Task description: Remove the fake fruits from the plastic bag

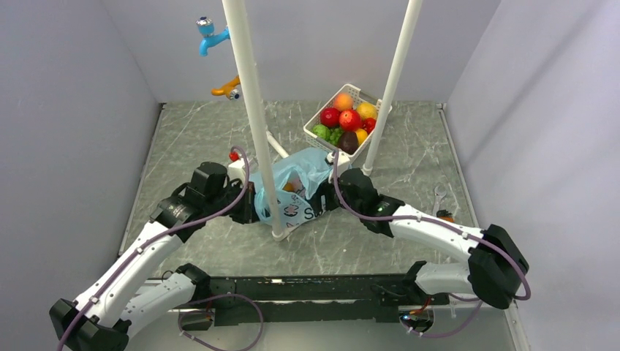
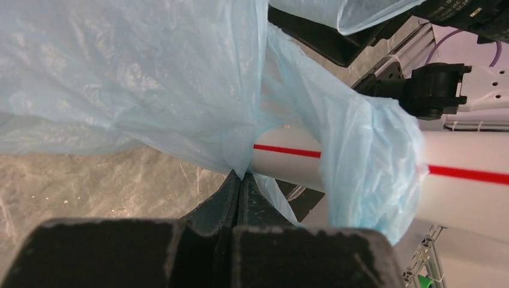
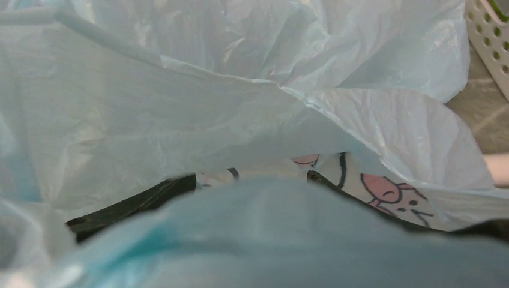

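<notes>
The light-blue plastic bag [image 1: 307, 170] is held up crumpled above mid-table against a white pole [image 1: 252, 110], its printed cartoon panel [image 1: 296, 210] facing the near side. One orange fake fruit [image 1: 290, 187] shows in its mouth. My left gripper [image 2: 241, 180] is shut on a pinch of bag film [image 2: 150, 78] at the bag's left side. My right gripper [image 3: 252, 180] is pushed into the bag from the right. Its dark fingers [image 3: 132, 204] stand wide apart. Blurred blue film drapes over them and hides what lies between.
A white slotted basket [image 1: 349, 89] at the back right holds red, orange, green and dark fruits. It is close to the second white pole [image 1: 391, 80]. Its corner [image 3: 489, 42] shows in the right wrist view. A blue toy tap [image 1: 210, 33] hangs on the back wall.
</notes>
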Robot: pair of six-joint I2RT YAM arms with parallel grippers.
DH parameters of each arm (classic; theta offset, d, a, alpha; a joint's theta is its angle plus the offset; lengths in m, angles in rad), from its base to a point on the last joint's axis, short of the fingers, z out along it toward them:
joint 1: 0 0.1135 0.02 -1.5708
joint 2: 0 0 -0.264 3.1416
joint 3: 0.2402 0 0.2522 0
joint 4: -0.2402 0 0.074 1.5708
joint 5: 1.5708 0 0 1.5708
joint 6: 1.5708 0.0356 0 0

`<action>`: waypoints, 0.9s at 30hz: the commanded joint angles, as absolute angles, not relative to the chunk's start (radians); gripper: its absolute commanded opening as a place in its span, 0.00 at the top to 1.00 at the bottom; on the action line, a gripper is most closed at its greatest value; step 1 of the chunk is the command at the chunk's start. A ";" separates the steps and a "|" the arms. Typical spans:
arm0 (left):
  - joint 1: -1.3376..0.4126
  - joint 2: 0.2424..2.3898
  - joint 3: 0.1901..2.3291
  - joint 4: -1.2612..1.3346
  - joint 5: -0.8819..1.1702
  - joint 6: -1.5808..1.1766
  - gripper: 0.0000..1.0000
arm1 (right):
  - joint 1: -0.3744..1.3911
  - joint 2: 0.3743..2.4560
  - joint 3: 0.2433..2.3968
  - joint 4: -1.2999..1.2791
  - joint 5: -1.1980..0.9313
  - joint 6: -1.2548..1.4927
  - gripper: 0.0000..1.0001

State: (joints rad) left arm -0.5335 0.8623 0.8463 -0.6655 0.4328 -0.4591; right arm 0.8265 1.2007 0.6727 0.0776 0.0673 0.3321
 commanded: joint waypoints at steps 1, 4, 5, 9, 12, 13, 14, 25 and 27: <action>-0.536 0.855 0.885 -0.571 0.473 -0.414 1.00 | 0.832 1.221 0.764 0.185 -0.053 0.391 0.28; -0.536 0.868 0.911 -0.582 0.457 -0.360 1.00 | 0.831 1.103 0.717 0.174 0.032 0.528 0.16; -0.535 0.874 0.926 -0.606 0.439 -0.334 1.00 | 0.823 1.044 0.689 0.144 0.087 0.569 0.10; -0.537 0.913 0.984 -0.766 0.279 -0.241 1.00 | 0.708 0.843 0.690 -0.044 0.161 0.571 0.01; -0.537 0.947 0.995 -0.840 0.200 -0.205 1.00 | 0.608 0.824 0.752 -0.158 -0.061 0.594 0.01; -0.537 0.961 1.000 -0.858 0.184 -0.201 1.00 | 0.598 0.851 0.769 -0.179 -0.164 0.613 0.01; -0.537 0.974 1.009 -0.873 0.169 -0.203 1.00 | 0.597 0.885 0.782 -0.196 -0.274 0.633 0.01; -0.537 1.017 1.071 -0.774 0.115 -0.311 1.00 | 0.603 1.001 0.796 -0.470 -0.641 0.619 0.00; -0.537 1.000 1.067 -0.723 0.144 -0.307 1.00 | 0.606 1.042 0.824 -0.640 -0.530 0.519 0.00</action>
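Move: The orange fruit, still inside the plastic bag, lies about 10 cm to the right hand's left, some 6 cm ahead and 8 cm below. The white post rises roughly 14 cm to that hand's left and 4 cm back; the fruit basket is about 30 cm ahead, 10 cm right and 9 cm lower. From the left hand the orange fruit is some 13 cm ahead, 11 cm right and 13 cm down, with the post about 7 cm right and 4 cm ahead. With bag film still draped over its gripper, the right hand spreads its fingers fully while rising about 13 cm and swinging right, then draws back and sinks roughly 9 cm each way, fingers tipping down some 35 degrees. The left keeps its pinch on the bag, shifting about 4 cm forward and left and rolling its left side up. ##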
